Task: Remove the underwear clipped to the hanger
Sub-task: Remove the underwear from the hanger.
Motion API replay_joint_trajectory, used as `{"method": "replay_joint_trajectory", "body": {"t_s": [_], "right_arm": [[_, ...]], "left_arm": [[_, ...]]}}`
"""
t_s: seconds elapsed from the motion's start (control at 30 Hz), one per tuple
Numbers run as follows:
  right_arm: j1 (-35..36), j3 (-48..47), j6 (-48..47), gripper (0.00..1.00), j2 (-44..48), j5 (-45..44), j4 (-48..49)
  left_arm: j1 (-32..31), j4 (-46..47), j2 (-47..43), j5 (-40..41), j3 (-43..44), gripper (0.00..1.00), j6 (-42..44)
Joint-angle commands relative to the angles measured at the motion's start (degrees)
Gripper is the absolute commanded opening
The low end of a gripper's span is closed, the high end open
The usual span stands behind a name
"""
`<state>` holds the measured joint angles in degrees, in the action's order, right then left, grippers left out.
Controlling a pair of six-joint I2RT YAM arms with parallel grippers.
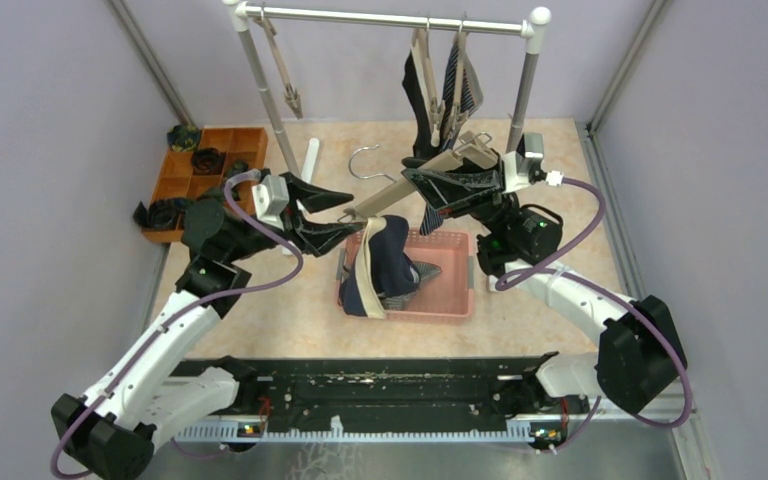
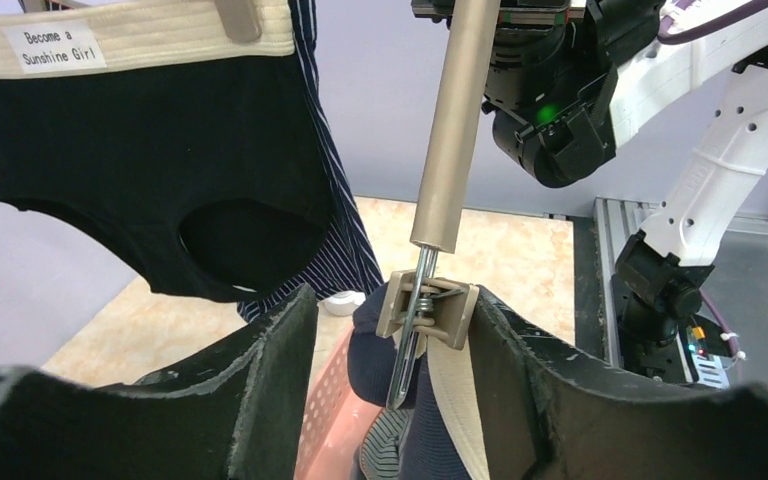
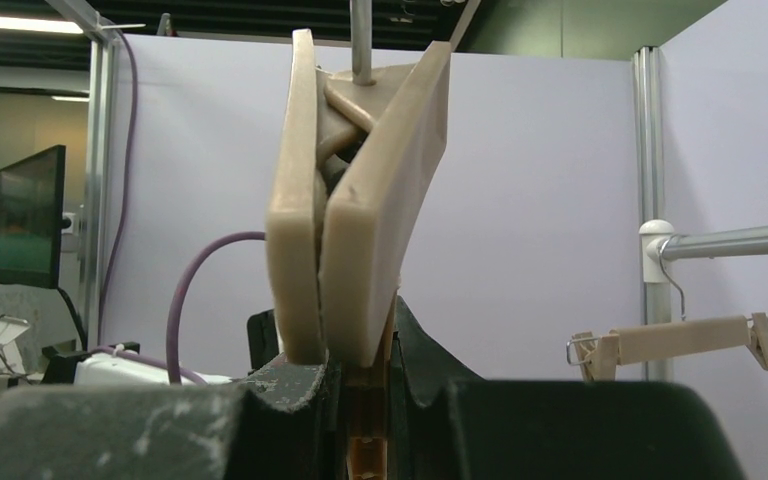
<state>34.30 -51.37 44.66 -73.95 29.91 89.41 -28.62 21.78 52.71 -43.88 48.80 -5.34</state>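
Observation:
A beige clip hanger (image 1: 410, 185) is held slanted above the pink basket (image 1: 450, 305). My right gripper (image 1: 438, 180) is shut on its upper end, as the right wrist view (image 3: 360, 385) shows on the beige bars (image 3: 350, 220). A navy underwear (image 1: 385, 265) with a beige waistband and a grey striped part hangs from the clip (image 2: 428, 310) at the hanger's low end, drooping into the basket. My left gripper (image 2: 395, 340) is open around that clip; the right finger (image 2: 520, 370) touches it, the left one stands apart. Black underwear (image 2: 140, 180) and navy striped underwear (image 2: 335, 200) hang on the rack.
The clothes rack (image 1: 390, 17) stands at the back, with an empty hanger (image 1: 285, 75) on its left. An orange tray (image 1: 195, 170) with dark rolled bundles is at the far left. No other cloth lies in the basket. The held hanger's wire hook (image 1: 365, 160) is up in the air.

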Motion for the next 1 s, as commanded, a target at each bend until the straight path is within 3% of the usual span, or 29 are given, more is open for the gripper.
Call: {"method": "replay_joint_trajectory", "body": {"t_s": [0.0, 0.07, 0.27, 0.33, 0.37, 0.47, 0.5, 0.93, 0.97], "right_arm": [[-0.1, -1.8, 0.8, 0.00, 0.7, -0.6, 9.2], [-0.1, -1.9, 0.8, 0.00, 0.7, -0.5, 9.1], [-0.1, -1.8, 0.8, 0.00, 0.4, -0.5, 8.8], [-0.1, -1.8, 0.8, 0.00, 0.3, -0.4, 8.7], [-0.1, -1.8, 0.8, 0.00, 0.2, -0.4, 8.4], [-0.1, -1.9, 0.6, 0.00, 0.2, -0.2, 7.8], [-0.1, -1.8, 0.5, 0.00, 0.3, -0.3, 7.6], [-0.1, -2.3, -0.2, 0.00, 0.4, 0.1, 6.4], [-0.1, -2.4, -0.1, 0.00, 0.3, 0.2, 6.5]], "left_arm": [[-0.2, 1.1, -0.2, 0.9, -0.4, 0.57, 0.9], [-0.2, 1.7, -0.3, 1.3, -0.6, 0.51, 0.8], [-0.2, 5.3, 0.7, 0.5, -1.6, 0.49, -1.3], [-0.2, 6.7, 1.6, -0.3, -1.4, 0.42, -2.4], [-0.2, 7.7, 2.0, -0.9, -1.5, 0.37, -3.4], [-0.2, 10.6, 2.9, -1.9, -1.3, 0.04, -5.5], [-0.2, 11.4, 3.0, -2.1, -1.2, 0.00, -6.1], [-0.2, 10.5, 1.5, -3.1, -0.3, 0.00, -6.3], [-0.2, 10.3, 1.2, -3.5, -0.4, 0.08, -6.1]]}}
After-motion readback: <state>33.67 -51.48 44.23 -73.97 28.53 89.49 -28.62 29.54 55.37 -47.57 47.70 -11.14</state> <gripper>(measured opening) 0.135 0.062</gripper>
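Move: The hanger's left-end clip sits just inside my left hand's open fingertips, about 1 cm to the right and 1 cm back, at the same height. The navy underwear hangs from that clip, its middle some 3 cm right and 12 cm below. The pink basket lies roughly 4 cm ahead of my left hand, 11 cm right and 30 cm down. From my right hand, which already holds the hanger's bar, the clip is about 12 cm left, 11 cm lower and level. I shut my left fingers, which stand wide apart around the clip, until they pinch its handles together, easing that hand about 1 cm to the right and turning it some 5 degrees clockwise as they close. My right hand keeps its grip on the hanger bar and holds it almost still against the squeeze. ##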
